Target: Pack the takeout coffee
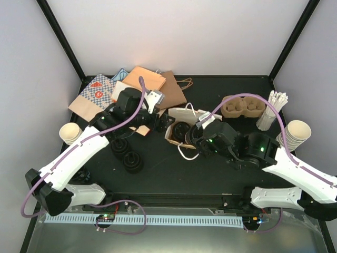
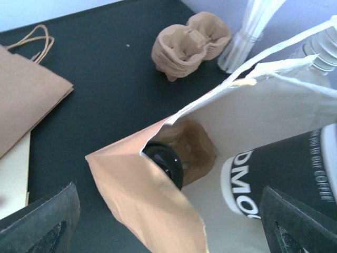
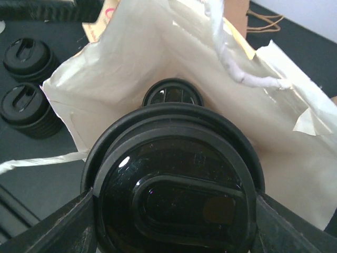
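Observation:
A white paper bag point(image 1: 185, 114) stands open mid-table. My right gripper point(image 1: 196, 138) is shut on a cup with a round black lid point(image 3: 174, 195), held at the bag's mouth; its dark printed side point(image 2: 284, 168) shows in the left wrist view. Deeper in the bag point(image 3: 131, 68) sits another black-lidded cup point(image 3: 172, 94), also seen as a lid point(image 2: 166, 161) beside the brown pulp carrier point(image 2: 192, 147). My left gripper point(image 1: 158, 118) is open at the bag's left side, and the bag's brown flap point(image 2: 142, 200) lies between its fingers point(image 2: 42, 221).
A stack of pulp carriers point(image 1: 243, 107) and a bundle of straws point(image 1: 274, 108) stand at the back right. Lidless cup stacks lie at the left point(image 1: 71, 133) and right point(image 1: 295, 134). Loose black lid stacks point(image 1: 126, 153) sit front left. Flat brown bags point(image 1: 137, 84) lie at the back left.

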Motion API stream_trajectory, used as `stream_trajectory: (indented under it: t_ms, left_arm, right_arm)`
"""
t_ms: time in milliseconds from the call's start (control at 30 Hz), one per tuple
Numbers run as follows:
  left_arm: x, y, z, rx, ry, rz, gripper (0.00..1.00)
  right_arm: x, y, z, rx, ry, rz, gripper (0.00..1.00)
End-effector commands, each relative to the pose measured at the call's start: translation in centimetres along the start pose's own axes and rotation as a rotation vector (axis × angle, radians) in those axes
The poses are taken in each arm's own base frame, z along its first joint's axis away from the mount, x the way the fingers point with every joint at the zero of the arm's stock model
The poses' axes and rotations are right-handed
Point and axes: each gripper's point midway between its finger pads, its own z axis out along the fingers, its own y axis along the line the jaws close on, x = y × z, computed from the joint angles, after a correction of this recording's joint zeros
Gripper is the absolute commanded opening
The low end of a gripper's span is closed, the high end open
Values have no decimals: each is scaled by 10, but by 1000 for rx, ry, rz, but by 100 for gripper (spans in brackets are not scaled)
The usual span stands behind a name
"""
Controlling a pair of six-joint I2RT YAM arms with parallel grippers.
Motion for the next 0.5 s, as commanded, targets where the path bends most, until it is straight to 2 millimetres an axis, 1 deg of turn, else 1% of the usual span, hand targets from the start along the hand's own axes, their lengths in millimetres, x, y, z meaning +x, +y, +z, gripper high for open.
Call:
stream_trajectory:
  t_ms: [0,167,200,367,467]
  left_arm:
    - [-13,-23,-21,33,-65,106,96]
    - [-7,-42,-25,21,-66,217,96]
    - [-4,-49,-25,27,-63,255,96]
    - [-2,-67,-25,30,-72,373,96]
    - [2,-80,-23,73,-73,459,95]
  right_arm:
    - [9,11,-4,-95,-11,-11,57]
    - [17,12,-5,-129,-32,-5,57]
    - [19,12,-5,-130,-31,-6,57]
    - [21,12,-7,-146,-51,-3,56]
    - [22,11,-7,-149,-66,-1,56]
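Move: The right hand holds a coffee cup just over the bag, whose middle lies about 2 cm ahead, 4 cm left and 11 cm below. A cup already in the bag sits some 2 cm ahead, 6 cm left and 13 cm down; the cup carriers are about 12 cm ahead and 20 cm right. From the open left hand the bag is roughly 2 cm back, 5 cm right, 12 cm below. Right hand draws its gripped cup 2 cm back and down; open left sweeps 6 cm back, rightward beside the bag. ##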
